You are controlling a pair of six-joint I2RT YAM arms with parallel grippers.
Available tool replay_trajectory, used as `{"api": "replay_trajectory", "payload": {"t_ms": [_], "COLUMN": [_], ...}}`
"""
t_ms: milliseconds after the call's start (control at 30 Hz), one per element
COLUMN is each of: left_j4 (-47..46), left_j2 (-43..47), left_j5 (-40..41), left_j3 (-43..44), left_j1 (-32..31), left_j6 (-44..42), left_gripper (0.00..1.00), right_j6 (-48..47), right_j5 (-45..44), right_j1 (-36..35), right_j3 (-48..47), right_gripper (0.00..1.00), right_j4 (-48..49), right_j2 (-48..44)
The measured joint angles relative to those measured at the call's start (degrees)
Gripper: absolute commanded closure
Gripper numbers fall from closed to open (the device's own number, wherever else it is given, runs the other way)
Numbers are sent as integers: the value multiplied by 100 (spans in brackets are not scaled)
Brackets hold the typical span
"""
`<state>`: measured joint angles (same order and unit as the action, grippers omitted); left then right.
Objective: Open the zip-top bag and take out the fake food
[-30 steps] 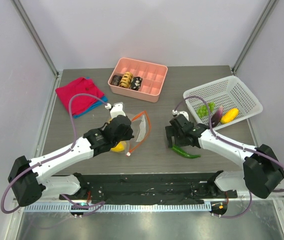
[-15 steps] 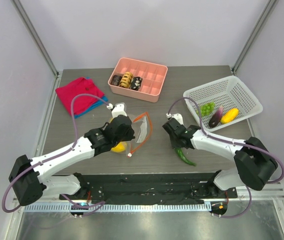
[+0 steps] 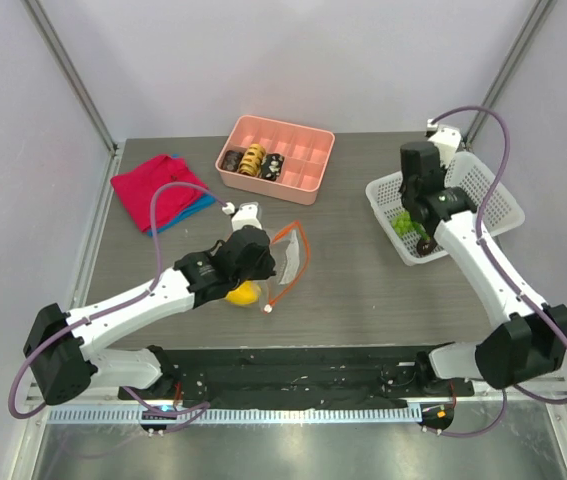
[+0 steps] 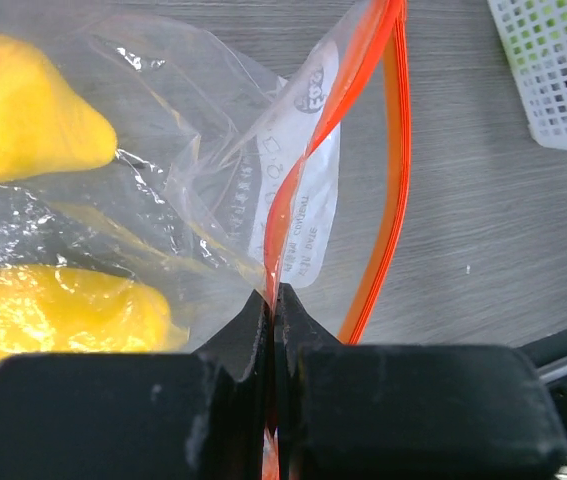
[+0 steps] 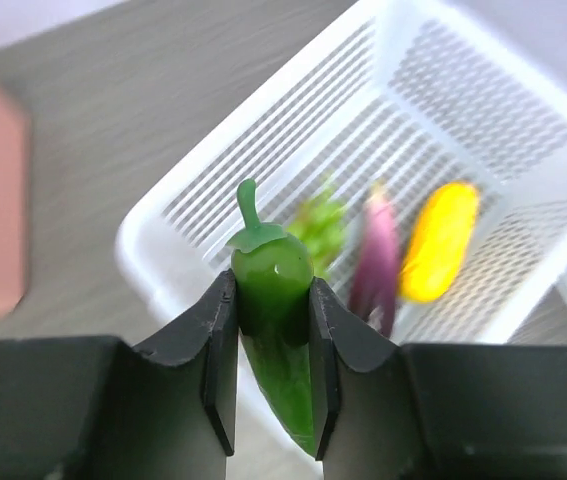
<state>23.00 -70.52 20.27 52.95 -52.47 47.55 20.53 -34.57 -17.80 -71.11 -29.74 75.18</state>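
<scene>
The clear zip-top bag (image 3: 285,262) lies mid-table, and my left gripper (image 3: 261,266) is shut on its orange zipper strip (image 4: 281,215), with the other lip (image 4: 395,150) spread apart. Two yellow fake food pieces (image 4: 33,110) (image 4: 63,310) remain inside the bag. My right gripper (image 5: 273,290) is shut on the green long vegetable (image 5: 275,340), stem end forward. It hangs above the near left corner of the white basket (image 5: 213,180). In the basket lie green grapes (image 5: 318,222), a purple eggplant (image 5: 378,255) and a yellow piece (image 5: 440,240).
A pink compartment tray (image 3: 303,150) with rolled patterned items (image 3: 253,160) stands at the back centre. A red folded cloth (image 3: 160,190) lies at the back left. The white basket (image 3: 488,190) sits at the right edge. A black rail (image 3: 293,365) runs along the near edge.
My right gripper closed on the green vegetable on the table, lifted it and swung back and right over the basket. The left gripper kept its hold on the bag, shifting slightly right.
</scene>
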Motion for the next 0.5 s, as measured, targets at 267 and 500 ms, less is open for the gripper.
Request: {"api": "replay_trajectory", "payload": {"t_ms": [267,500], "left_j4": [7,52], "left_j2": [-44,-162], "left_j5": [-101,-146], "left_j3": [136,264], "left_j1": [-133,-168], "left_j6": [-11,-118], "left_gripper": [100,100], "right_j6": [-575,-553], "right_j5": [-505,-308], "right_j1": [828,870], "right_j3": [-791,-841], "right_gripper": [21,14], "right_j4": [463,-79], "right_j2": [1637,2177]}}
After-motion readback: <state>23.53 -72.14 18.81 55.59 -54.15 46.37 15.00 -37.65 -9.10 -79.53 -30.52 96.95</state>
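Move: The right hand already has the green pepper pinched, high over the near-left part of the white basket; the basket's middle is about 7 cm ahead, 6 cm to the right and 22 cm below. Grapes lie in it roughly 5 cm ahead, in line with the hand; the eggplant is 3 cm ahead and 4 cm right, the yellow food 4 cm ahead and 9 cm right. From the left hand, the basket's middle is some 21 cm ahead and 37 cm right. The green pepper comes free of the right fingers, which open from loosely closed to nearly wide. Before that the hand swings forward and right across the basket, some 6 cm each way, then sinks about 8 cm, tipping its fingers roughly 15 degrees further down. The left hand keeps its pinch on the bag's rim, easing a little to the right. ##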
